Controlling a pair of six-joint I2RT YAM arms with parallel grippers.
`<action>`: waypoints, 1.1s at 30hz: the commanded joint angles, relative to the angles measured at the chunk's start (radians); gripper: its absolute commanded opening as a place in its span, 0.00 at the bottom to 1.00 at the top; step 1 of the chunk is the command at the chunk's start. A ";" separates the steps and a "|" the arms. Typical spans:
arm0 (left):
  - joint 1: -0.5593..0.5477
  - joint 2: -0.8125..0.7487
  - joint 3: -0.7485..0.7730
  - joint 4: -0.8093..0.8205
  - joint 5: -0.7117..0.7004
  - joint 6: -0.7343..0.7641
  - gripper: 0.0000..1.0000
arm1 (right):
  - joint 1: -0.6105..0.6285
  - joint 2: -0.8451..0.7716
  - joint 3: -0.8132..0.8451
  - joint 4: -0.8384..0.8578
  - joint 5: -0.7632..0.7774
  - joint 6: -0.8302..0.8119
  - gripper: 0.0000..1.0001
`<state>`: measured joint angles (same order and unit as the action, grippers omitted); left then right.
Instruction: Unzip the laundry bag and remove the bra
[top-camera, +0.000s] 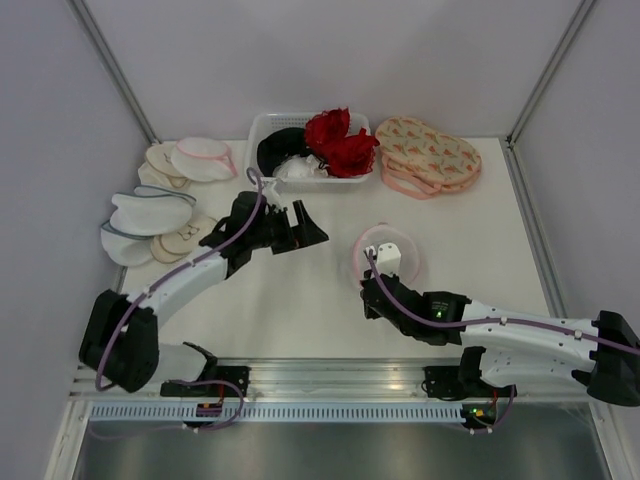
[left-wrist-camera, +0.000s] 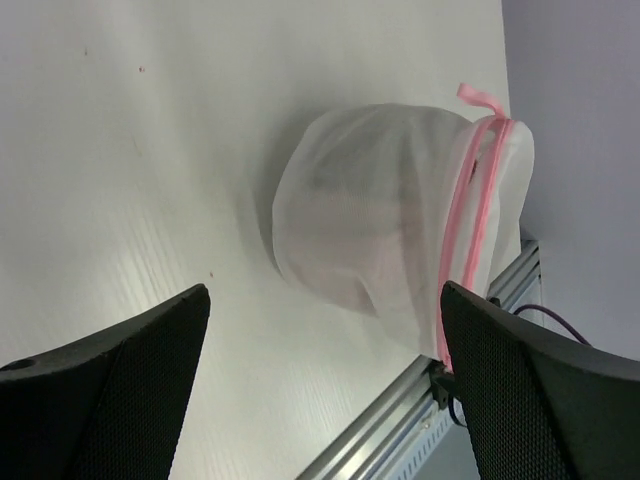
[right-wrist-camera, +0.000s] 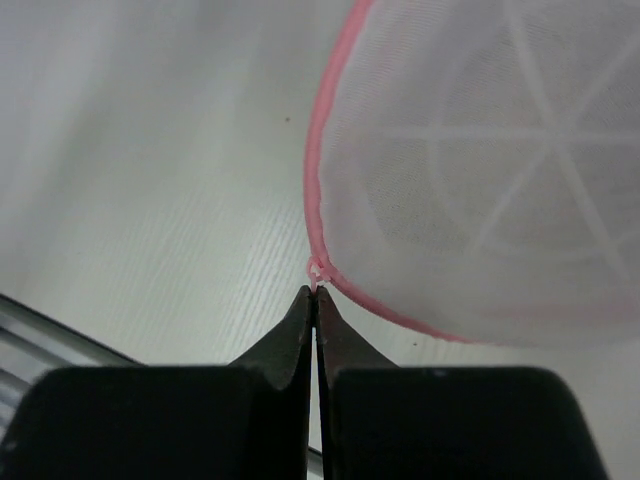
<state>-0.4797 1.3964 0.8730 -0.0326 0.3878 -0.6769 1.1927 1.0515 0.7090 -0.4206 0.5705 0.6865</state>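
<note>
The laundry bag (top-camera: 388, 255), a white mesh dome with pink zipper trim, lies at the table's middle right. My right gripper (top-camera: 368, 284) is at its near left edge. In the right wrist view its jaws (right-wrist-camera: 316, 290) are shut on a small pink pull tab (right-wrist-camera: 317, 270) on the bag's trim (right-wrist-camera: 312, 170). My left gripper (top-camera: 305, 228) hangs open to the left of the bag, apart from it. In the left wrist view the bag (left-wrist-camera: 385, 225) shows between and beyond the spread fingers (left-wrist-camera: 150, 350). The bra is hidden; only a dim shape shows through the mesh.
A white basket (top-camera: 262, 128) at the back holds black, white and red garments. Beige floral pouches (top-camera: 430, 152) lie at the back right. White pouches with blue trim (top-camera: 150, 212) and more pouches (top-camera: 203, 157) are stacked at the left. A metal rail (top-camera: 330, 375) runs along the near edge.
</note>
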 joint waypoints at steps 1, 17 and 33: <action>-0.014 -0.203 -0.122 -0.024 -0.072 -0.111 1.00 | -0.001 -0.027 -0.040 0.201 -0.141 -0.064 0.00; -0.246 -0.154 -0.181 0.217 0.134 -0.146 1.00 | -0.001 -0.011 -0.051 0.436 -0.366 -0.123 0.00; -0.241 -0.116 -0.112 0.092 0.062 -0.019 0.02 | -0.001 -0.051 -0.046 0.312 -0.403 -0.114 0.00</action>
<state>-0.7532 1.2987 0.7216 0.0772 0.5247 -0.7498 1.1915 1.0084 0.6434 -0.0769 0.2295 0.5755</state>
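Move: The zip edge of the laundry bag, its end held in the right fingers, lies about 11 cm back and 10 cm right of the open left hand, roughly 4 cm lower. The bag's body is some 7 cm back and 15 cm right of the left hand, 7 cm below it; the white basket stands about 17 cm ahead, 1 cm left, 10 cm lower. From the right hand, that zip edge is only about 1 cm ahead and 1 cm left, at fingertip height. The left hand goes some 12 cm back and rightward, pinching the zip edge the right hand carries left. ##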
